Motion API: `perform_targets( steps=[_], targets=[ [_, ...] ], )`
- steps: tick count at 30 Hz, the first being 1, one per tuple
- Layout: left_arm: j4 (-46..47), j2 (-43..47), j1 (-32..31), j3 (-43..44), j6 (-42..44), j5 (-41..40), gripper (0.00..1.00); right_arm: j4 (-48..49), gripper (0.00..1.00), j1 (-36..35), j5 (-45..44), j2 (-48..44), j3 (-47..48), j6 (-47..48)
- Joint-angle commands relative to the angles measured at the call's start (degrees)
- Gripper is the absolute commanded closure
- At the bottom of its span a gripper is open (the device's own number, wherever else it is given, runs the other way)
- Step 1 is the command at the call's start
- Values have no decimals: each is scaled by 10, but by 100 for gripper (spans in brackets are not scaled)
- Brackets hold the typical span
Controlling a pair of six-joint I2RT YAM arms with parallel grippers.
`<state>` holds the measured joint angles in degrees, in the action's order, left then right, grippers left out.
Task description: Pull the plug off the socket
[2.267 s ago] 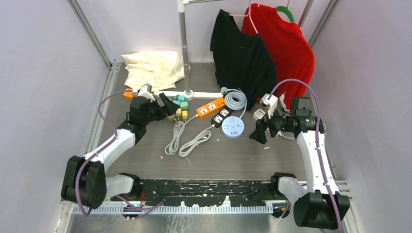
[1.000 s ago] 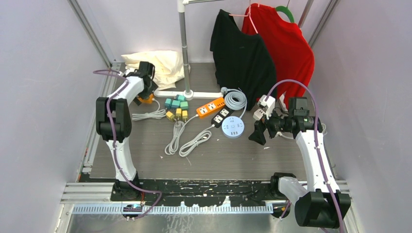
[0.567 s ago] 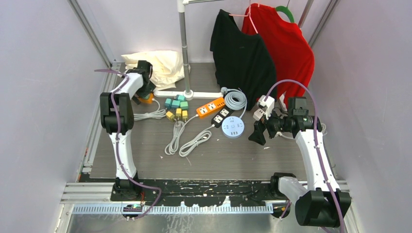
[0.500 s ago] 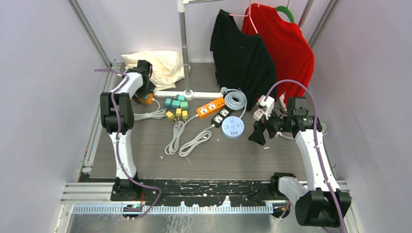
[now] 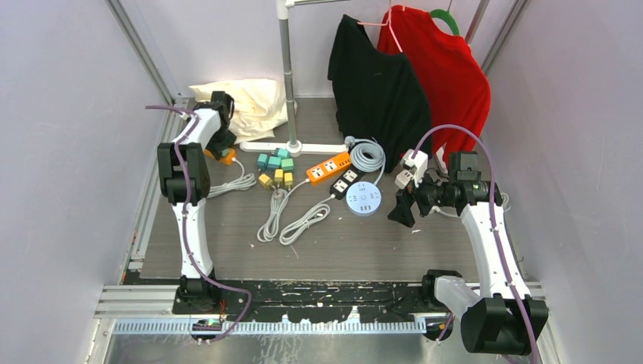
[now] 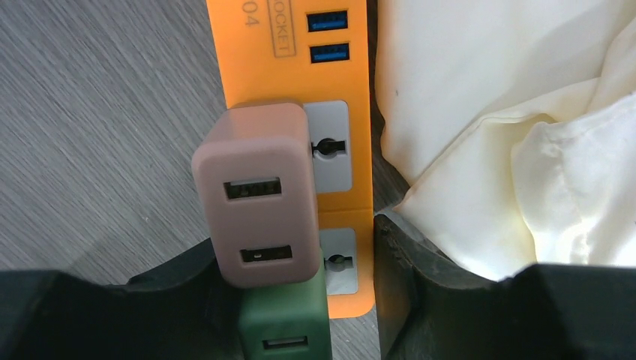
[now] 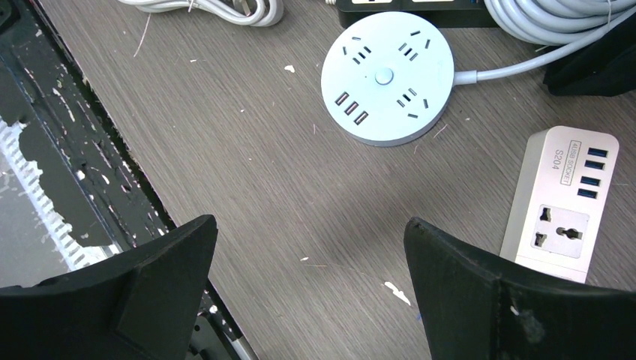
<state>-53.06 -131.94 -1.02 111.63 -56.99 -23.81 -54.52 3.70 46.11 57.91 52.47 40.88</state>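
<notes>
An orange power strip [image 6: 277, 67] lies at the far left next to a cream cloth [image 6: 510, 112]. A pink USB plug [image 6: 259, 214] and a dark green plug [image 6: 285, 322] sit in its sockets. My left gripper [image 6: 292, 240] is open. Its fingers straddle the strip's near end with both plugs between them. The right finger [image 6: 412, 277] touches the strip's edge, and the left finger is partly hidden behind the plugs. In the top view the left gripper [image 5: 220, 146] is over that strip [image 5: 227, 158]. My right gripper [image 5: 402, 206] is open and empty above bare table [image 7: 311, 232].
A second orange strip [image 5: 327, 168], a black strip [image 5: 347, 182], a round pale blue socket [image 5: 364, 199], several small coloured plugs [image 5: 274, 168] and coiled cables lie mid-table. A white strip [image 7: 562, 202] lies by the right gripper. A rack pole [image 5: 286, 68] holds black and red shirts at the back.
The left arm swung from the coloured plugs to the far-left orange strip and lowered over it. The strip and its cable shifted slightly. The right arm has not moved.
</notes>
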Motion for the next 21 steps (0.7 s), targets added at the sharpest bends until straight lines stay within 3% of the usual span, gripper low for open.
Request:
perform_targets(
  steps=[1, 21],
  targets=[
    [-38, 23, 6, -10, 11, -36, 100, 0, 0, -4, 4, 0, 4, 11],
    [48, 246, -16, -167, 121, 10, 100, -10, 0, -6, 11, -2, 4, 27]
  ],
)
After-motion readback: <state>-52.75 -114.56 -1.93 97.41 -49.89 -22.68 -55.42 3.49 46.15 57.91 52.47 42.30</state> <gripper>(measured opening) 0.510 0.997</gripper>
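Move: The left hand already grips the orange strip near its cable end, beside the green plug; the strip's middle is about 3 cm to its left, 1 cm ahead and 1 cm below. The coiled cable lies some 10 cm back and 3 cm right, the loose plugs about 16 cm right and 5 cm back, the white cloth roughly 13 cm ahead and 5 cm right. From the idle right hand, the strip is about 27 cm ahead, 50 cm left and 14 cm lower. Back towards the robot first, nearly level for some 3 cm, then up more and more steeply while still drawing back: the left hand carries the orange strip out from beside the white cloth, about 5 cm back and 6 cm up in all. The fingers keep their pinch across the strip's sides, and the wrist turns slightly clockwise. ##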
